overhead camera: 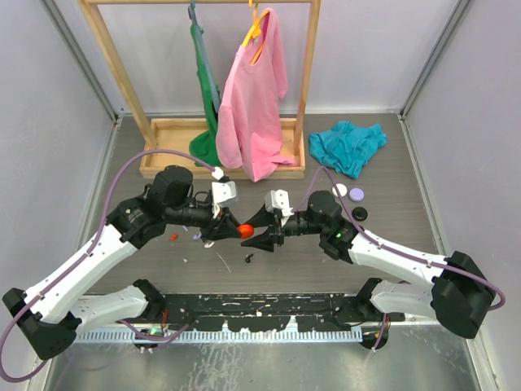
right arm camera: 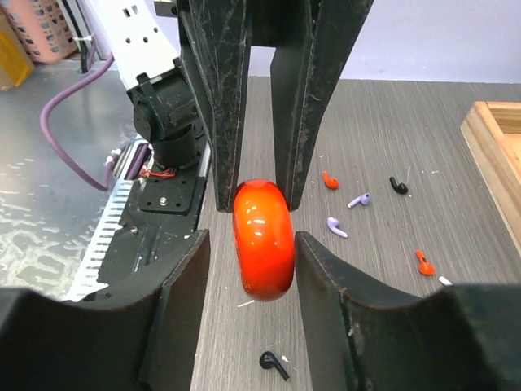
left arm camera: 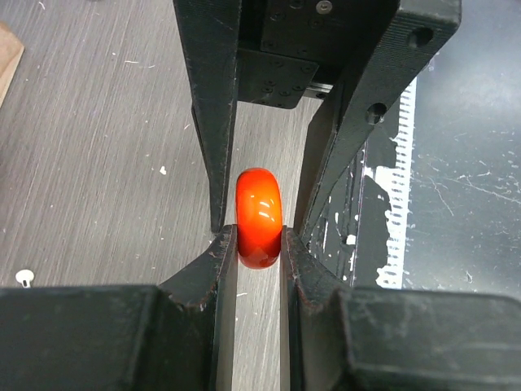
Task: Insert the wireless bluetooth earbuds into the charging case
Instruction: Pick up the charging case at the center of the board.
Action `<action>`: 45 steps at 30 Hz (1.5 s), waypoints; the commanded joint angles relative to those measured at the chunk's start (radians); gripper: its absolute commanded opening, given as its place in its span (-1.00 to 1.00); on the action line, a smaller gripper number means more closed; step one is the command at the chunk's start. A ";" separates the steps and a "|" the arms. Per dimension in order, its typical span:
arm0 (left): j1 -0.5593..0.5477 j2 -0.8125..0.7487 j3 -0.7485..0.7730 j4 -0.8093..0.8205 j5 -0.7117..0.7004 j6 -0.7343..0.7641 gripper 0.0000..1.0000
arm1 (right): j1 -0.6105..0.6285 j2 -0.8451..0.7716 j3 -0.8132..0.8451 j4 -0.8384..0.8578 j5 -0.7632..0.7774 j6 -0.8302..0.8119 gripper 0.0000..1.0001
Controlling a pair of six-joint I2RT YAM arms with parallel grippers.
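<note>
A glossy red charging case (overhead camera: 244, 230) hangs closed above the table between both arms. My left gripper (left arm camera: 259, 232) is shut on the red case (left arm camera: 259, 213), pinching its lower end. My right gripper (right arm camera: 251, 238) faces it from the other side, its jaws around the case (right arm camera: 263, 236); the right finger is nearly touching and a narrow gap shows on the left. Earbuds lie loose on the table: a black one (right arm camera: 273, 363) under the case, two lilac ones (right arm camera: 336, 227) (right arm camera: 359, 199), a red one (right arm camera: 330, 180), another black one (right arm camera: 398, 186) and another red one (right arm camera: 424, 262).
White (overhead camera: 339, 190), lilac (overhead camera: 356, 195) and black (overhead camera: 360, 213) round cases lie at the right. A wooden clothes rack (overhead camera: 163, 134) with pink and green garments stands at the back, with a teal cloth (overhead camera: 348, 147) beside it. The black arm base plate (overhead camera: 260, 309) runs along the near edge.
</note>
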 commanded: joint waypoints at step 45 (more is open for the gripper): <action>-0.008 -0.214 -0.263 0.481 -0.246 -0.305 0.50 | -0.055 -0.072 -0.167 0.426 0.113 0.229 -0.96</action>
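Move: The orange charging case is in mid-air, still pinched at the left hand's fingertips, about 2 cm right of that hand's point and 1 cm below it. It sits between the right hand's half-open fingers, some 2 cm left of that hand's point and level with it in height. On the table, roughly 19 cm below the right hand, lie a black earbud about 2 cm left and straight ahead by 0, and a purple earbud some 16 cm left and 6 cm ahead. The right hand stays nearly in place and closes its fingers from about half open to a third, pinching the orange case from the open side while the left hand, after easing up about 1 cm, keeps its hold. Then the left fingers spread wide and let go, that hand going some 2 cm forward and down while turning about 15 degrees, mostly counter-clockwise, as the right hand draws the case about 1.5 cm to the right, away from the left fingers. ##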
